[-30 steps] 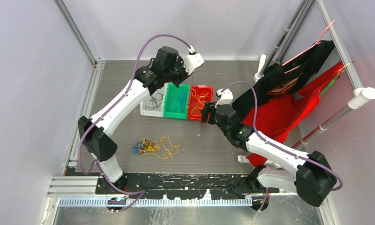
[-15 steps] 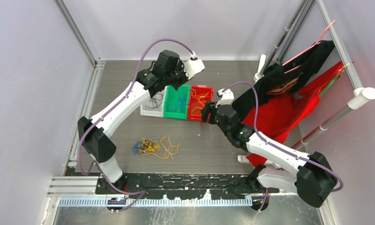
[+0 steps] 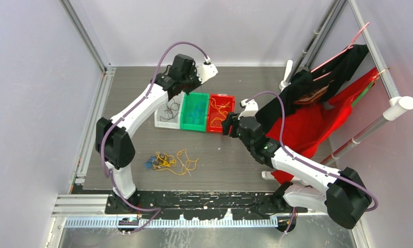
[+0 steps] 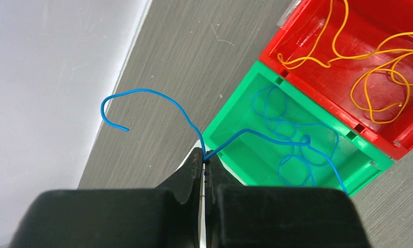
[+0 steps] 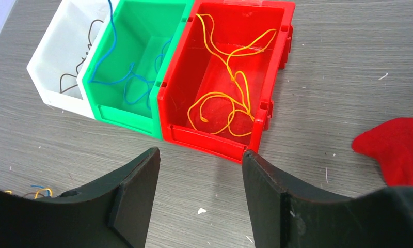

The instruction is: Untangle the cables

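Observation:
A loose tangle of yellow, blue and dark cables (image 3: 168,161) lies on the grey table in front of the bins. My left gripper (image 4: 204,156) is shut on a thin blue cable (image 4: 142,90). It holds that cable over the far left corner of the green bin (image 4: 230,106), and the cable's other end trails down into the bin. In the top view the left gripper (image 3: 188,93) hangs by the bins' back edge. My right gripper (image 5: 200,155) stands open and holds nothing. It is well above the table at the right-hand end of the red bin (image 5: 204,139).
Three bins stand side by side: a white bin (image 5: 52,95) with a dark cable, the green bin (image 3: 193,127) with blue cables, the red bin (image 3: 221,97) with yellow cables. Red and black cloth (image 3: 318,119) hangs from a rack at the right.
The left arm has swung, carrying its wrist slightly left along the back of the bins with the blue cable still held. The right arm has stayed put.

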`<move>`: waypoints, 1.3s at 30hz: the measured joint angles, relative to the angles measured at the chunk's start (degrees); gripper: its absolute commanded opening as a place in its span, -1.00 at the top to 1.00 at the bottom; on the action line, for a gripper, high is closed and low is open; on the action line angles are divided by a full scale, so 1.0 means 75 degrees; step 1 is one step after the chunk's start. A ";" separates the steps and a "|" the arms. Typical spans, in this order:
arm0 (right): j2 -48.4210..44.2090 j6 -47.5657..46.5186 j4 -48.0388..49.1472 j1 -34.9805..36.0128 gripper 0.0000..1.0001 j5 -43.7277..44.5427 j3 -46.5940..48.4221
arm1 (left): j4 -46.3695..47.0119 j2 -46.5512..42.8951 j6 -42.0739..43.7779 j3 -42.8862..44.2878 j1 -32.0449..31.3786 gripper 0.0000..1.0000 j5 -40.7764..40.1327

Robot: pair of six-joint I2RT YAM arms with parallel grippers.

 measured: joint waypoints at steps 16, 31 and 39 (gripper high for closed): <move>-0.0178 0.0128 0.0096 -0.0262 -0.25 0.0079 -0.0175 | -0.0396 0.1311 -0.0236 0.0178 0.0128 1.00 0.0149; -0.0178 0.0160 0.0093 -0.0414 -0.24 0.0073 -0.0175 | -0.1641 0.2020 -0.0708 0.0653 0.0385 0.93 0.1376; -0.0178 0.0187 0.0090 -0.0414 -0.23 0.0050 -0.0175 | -0.2372 0.2206 -0.0965 0.0819 0.0562 -0.43 0.1950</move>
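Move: The left hand is already shut on the blue cable, with the green bin it is bound for some 20 cm below, straight ahead 0 cm and about 1 cm to the right. The red bin is level fore and aft, 11 cm right, and the white bin likewise, 8 cm left; the remaining tangle lies 20 cm back and 7 cm left. From the idle right hand, the green bin is about 14 cm ahead, 13 cm left and 14 cm below. The left hand lowers the held blue cable some 14 cm towards the green bin, first fast and almost straight down, then more slowly, drawing back about 3 cm while the wrist tips the fingers some 30 degrees further downward. Once low over the bin the fingers open to about half and let go of the cable, while the open, empty right hand eases about 2 cm to its right, turning slightly clockwise. ##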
